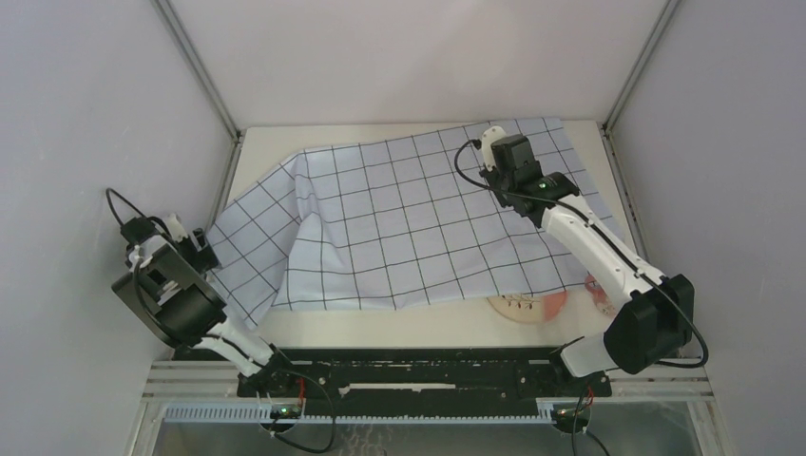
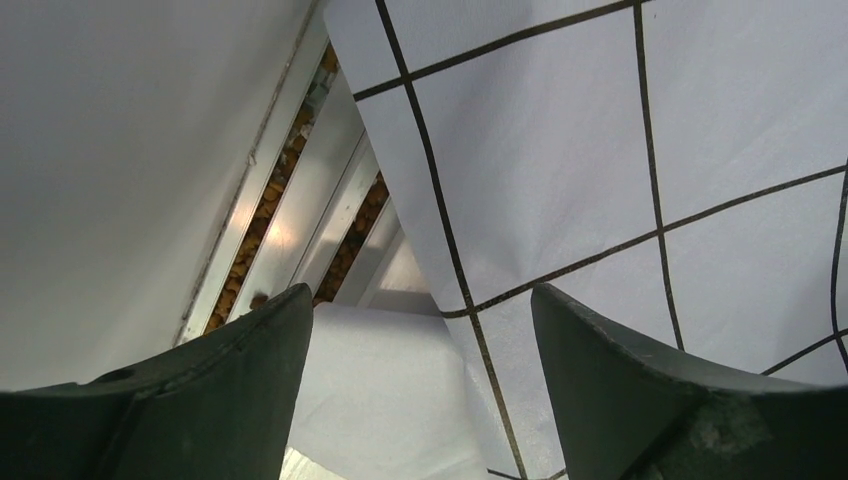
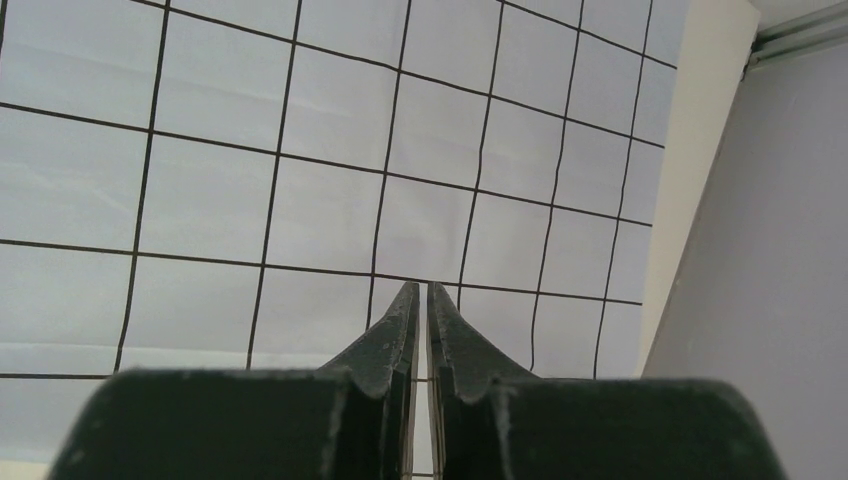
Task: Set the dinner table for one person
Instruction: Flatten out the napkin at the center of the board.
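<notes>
A pale-blue cloth with a black grid (image 1: 399,218) lies rumpled across the cream dinner table (image 1: 380,328). My left gripper (image 1: 200,249) hangs at the cloth's near-left corner. In the left wrist view it (image 2: 420,295) is open, with a folded edge of the cloth (image 2: 400,380) lying between the fingers and touching neither. My right gripper (image 1: 491,142) is over the far right part of the cloth. In the right wrist view it (image 3: 422,288) is shut, with only a thin slit between the fingers and the tips well above the cloth (image 3: 300,180). Nothing shows between them.
A pinkish plate (image 1: 527,309) peeks out from under the cloth's near edge, and another pink-and-white item (image 1: 597,290) sits half hidden behind the right arm. Grey walls close in on three sides. A metal rail (image 2: 300,200) runs along the table's left edge.
</notes>
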Tool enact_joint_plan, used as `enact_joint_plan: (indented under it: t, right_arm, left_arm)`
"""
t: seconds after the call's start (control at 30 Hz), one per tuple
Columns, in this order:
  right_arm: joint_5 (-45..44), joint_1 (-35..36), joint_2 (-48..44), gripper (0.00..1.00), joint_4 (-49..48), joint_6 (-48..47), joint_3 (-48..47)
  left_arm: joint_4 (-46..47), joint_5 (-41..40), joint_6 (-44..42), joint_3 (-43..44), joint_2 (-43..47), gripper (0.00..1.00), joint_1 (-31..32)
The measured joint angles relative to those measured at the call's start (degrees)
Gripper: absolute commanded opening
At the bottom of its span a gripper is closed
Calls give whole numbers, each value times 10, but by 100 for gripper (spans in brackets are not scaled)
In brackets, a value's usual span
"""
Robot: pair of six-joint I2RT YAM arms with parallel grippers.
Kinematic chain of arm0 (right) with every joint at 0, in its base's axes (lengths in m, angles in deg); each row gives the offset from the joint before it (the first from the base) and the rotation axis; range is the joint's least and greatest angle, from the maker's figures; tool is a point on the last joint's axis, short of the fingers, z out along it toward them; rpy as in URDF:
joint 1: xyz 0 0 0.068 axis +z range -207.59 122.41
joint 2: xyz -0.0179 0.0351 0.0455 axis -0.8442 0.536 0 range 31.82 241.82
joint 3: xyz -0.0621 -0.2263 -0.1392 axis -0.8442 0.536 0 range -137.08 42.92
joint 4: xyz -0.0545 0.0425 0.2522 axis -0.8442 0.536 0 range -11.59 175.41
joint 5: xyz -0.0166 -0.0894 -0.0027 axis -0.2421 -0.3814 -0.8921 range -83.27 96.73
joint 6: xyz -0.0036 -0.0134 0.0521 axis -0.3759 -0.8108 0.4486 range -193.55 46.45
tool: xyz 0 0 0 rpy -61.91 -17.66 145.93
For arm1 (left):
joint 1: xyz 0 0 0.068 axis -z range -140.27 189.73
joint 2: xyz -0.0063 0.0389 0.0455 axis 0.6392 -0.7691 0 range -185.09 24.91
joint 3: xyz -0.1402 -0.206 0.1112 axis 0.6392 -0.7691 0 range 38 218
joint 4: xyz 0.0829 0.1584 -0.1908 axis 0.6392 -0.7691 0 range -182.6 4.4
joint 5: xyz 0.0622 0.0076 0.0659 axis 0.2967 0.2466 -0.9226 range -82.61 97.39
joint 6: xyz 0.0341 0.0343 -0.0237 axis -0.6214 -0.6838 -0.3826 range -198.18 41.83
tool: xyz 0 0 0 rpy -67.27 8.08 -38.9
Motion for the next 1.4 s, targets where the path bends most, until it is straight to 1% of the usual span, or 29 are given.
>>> enact_joint_plan:
  t: [0.1, 0.2, 0.3, 0.37, 0.77, 0.87, 1.0, 1.13, 1.2, 1.37, 1.4]
  right_arm:
    - [-12, 12, 0, 12, 0, -5, 3]
    - [-22, 23, 0, 12, 0, -7, 3]
    - [-33, 36, 0, 11, 0, -9, 3]
    - [-40, 43, 0, 11, 0, -11, 3]
    - [-81, 97, -7, 11, -3, -25, 3]
    - [-83, 98, -7, 10, -4, -27, 3]
    - [-86, 100, -7, 10, -4, -27, 3]
    - [-86, 103, -7, 9, -5, -27, 7]
    - [-86, 103, -7, 9, -6, -27, 10]
    - [-86, 104, -7, 8, -10, -27, 19]
    - [-86, 104, -7, 7, -10, -27, 20]
  left_arm:
    - [13, 5, 3, 0, -6, 83, 0]
    - [25, 12, 4, 0, -18, 78, 0]
    - [34, 18, 5, 0, -40, 67, 0]
    - [39, 19, 9, 0, -51, 62, 0]
    - [54, 47, 28, 0, -58, 52, 0]
    - [56, 47, 28, 0, -57, 45, 3]
    - [64, 39, 28, 0, -55, 30, 10]
    - [76, 21, 28, 0, -48, 21, 25]
    - [75, 21, 27, 0, -41, 18, 38]
    - [69, 16, 24, 0, -12, 1, 79]
    - [68, 14, 23, 0, -6, 0, 87]
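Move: The napkin's left edge lies almost under the open left gripper, about 2 cm ahead and 3 cm below. The metal rail runs about 4 cm to the left and 2 cm ahead. The napkin's near left corner is some 20 cm back and 16 cm to the right, and its long crease about 25 cm right and 6 cm ahead. From the right hand that left edge is roughly 86 cm to the left, 10 cm back and 20 cm below. Bring the left gripper down some 2.5 cm and slightly forward onto the napkin's left edge, shutting the fingers until they pinch the cloth. Then draw that edge forward and to the right about 3 cm each way while lifting it about as much. Meanwhile ease the right hand, its fingers nearly shut, about 4 cm left and 2 cm back above the napkin. ##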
